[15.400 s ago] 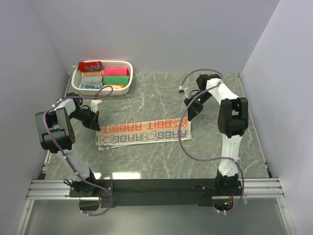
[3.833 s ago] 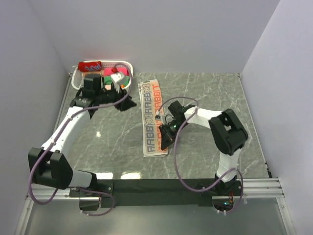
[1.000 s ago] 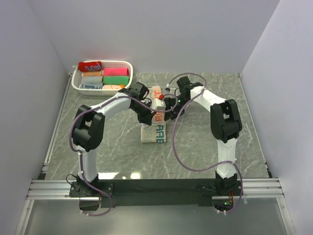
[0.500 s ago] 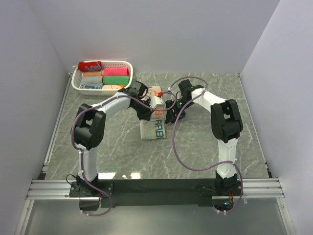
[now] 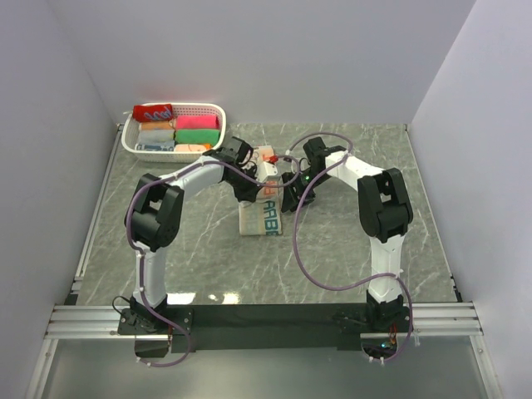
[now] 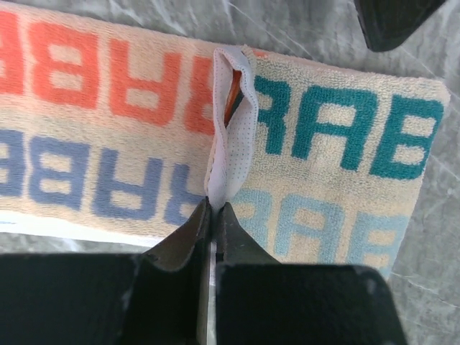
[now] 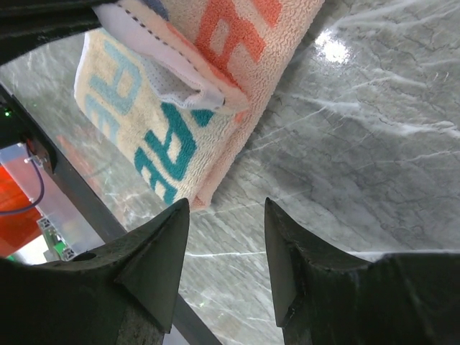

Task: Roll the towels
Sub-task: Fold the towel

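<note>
The cream towel (image 5: 264, 214) with orange-red and teal letters lies partly rolled mid-table, a flat end toward me. In the left wrist view a white mesh fold (image 6: 231, 136) stands up from the towel (image 6: 108, 122), and my left gripper (image 6: 213, 210) is shut on that fold. The left gripper (image 5: 252, 186) sits on the towel's left side. My right gripper (image 5: 291, 188) hovers at the towel's right edge. In its own view it (image 7: 225, 210) is open over bare marble, with the towel (image 7: 169, 133) just beyond its fingertips. A red towel roll (image 5: 153, 112) rests on the basket's far left corner.
A white basket (image 5: 218, 113) at the back left holds several rolled towels in pink, green and orange. Grey walls close in the table on three sides. A black bar and rail run along the near edge (image 5: 266, 316).
The flat stretch of the cream towel has grown a little shorter. My right gripper has dropped slightly along the towel's right edge and its jaws have widened. The left gripper keeps its pinch.
</note>
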### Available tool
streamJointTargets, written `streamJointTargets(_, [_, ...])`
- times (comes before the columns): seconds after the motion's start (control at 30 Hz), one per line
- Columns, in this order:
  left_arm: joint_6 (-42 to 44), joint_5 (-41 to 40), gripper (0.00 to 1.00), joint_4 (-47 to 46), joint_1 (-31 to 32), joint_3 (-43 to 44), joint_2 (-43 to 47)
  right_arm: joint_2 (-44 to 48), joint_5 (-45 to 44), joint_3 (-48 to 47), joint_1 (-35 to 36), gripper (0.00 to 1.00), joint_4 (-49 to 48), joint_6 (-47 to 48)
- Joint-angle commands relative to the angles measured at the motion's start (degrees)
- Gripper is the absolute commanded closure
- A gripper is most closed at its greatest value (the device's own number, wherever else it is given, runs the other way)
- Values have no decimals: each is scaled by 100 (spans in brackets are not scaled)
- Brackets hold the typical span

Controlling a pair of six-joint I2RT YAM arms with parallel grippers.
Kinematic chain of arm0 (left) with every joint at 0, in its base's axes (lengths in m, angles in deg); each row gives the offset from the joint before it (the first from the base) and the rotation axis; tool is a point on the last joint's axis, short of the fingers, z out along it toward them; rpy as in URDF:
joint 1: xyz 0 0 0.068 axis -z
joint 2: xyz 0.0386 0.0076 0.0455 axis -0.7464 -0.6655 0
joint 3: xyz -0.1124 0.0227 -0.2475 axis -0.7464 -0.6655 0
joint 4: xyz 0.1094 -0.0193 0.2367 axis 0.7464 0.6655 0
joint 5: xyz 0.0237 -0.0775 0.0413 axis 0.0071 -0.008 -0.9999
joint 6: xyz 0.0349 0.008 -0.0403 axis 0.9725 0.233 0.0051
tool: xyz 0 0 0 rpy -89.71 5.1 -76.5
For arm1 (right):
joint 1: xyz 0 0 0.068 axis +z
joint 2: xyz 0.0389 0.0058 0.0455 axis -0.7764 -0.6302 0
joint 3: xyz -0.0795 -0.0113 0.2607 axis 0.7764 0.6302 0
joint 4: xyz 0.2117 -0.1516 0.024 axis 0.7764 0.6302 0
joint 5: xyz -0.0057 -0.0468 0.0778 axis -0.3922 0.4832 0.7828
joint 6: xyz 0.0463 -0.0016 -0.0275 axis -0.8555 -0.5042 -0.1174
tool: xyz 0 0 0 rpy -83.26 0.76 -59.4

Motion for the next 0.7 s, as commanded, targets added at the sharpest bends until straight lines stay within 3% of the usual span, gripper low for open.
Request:
streamJointTargets(0.0, [34, -50, 94, -27, -19, 311, 21, 217, 143, 10, 33, 47, -41, 7])
streamJointTargets(0.4, [183, -147, 90, 17, -63, 495, -251, 147, 170, -25, 33, 48, -42, 7])
streamJointTargets(0.53, [113, -164, 71, -210, -89, 434, -191, 129, 196, -96, 33, 48, 3, 24])
streamJointTargets(0.67, [34, -103, 70, -246, -89, 504, -181, 120, 240, -52, 33, 50, -6, 24])
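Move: The left fingers still hold the left end of the towel's raised hem, which is to be laid on the towel's far part, some 3 cm ahead, 4 cm right and 3 cm below them. The towel's near fold is about 10 cm back and 4 cm right; its far end is roughly 19 cm ahead and 5 cm right. The same laying spot is about 6 cm ahead of the half-open right hand, 9 cm to its left and 3 cm lower. Drawing the pinched hem forward over the towel, away from the near fold, the left hand travels about 2 cm towards the far part. It rises slightly on the way, then sinks about 1.5 cm as the fingers part to roughly a third open, slackening the pinch with the hem still standing between them. ##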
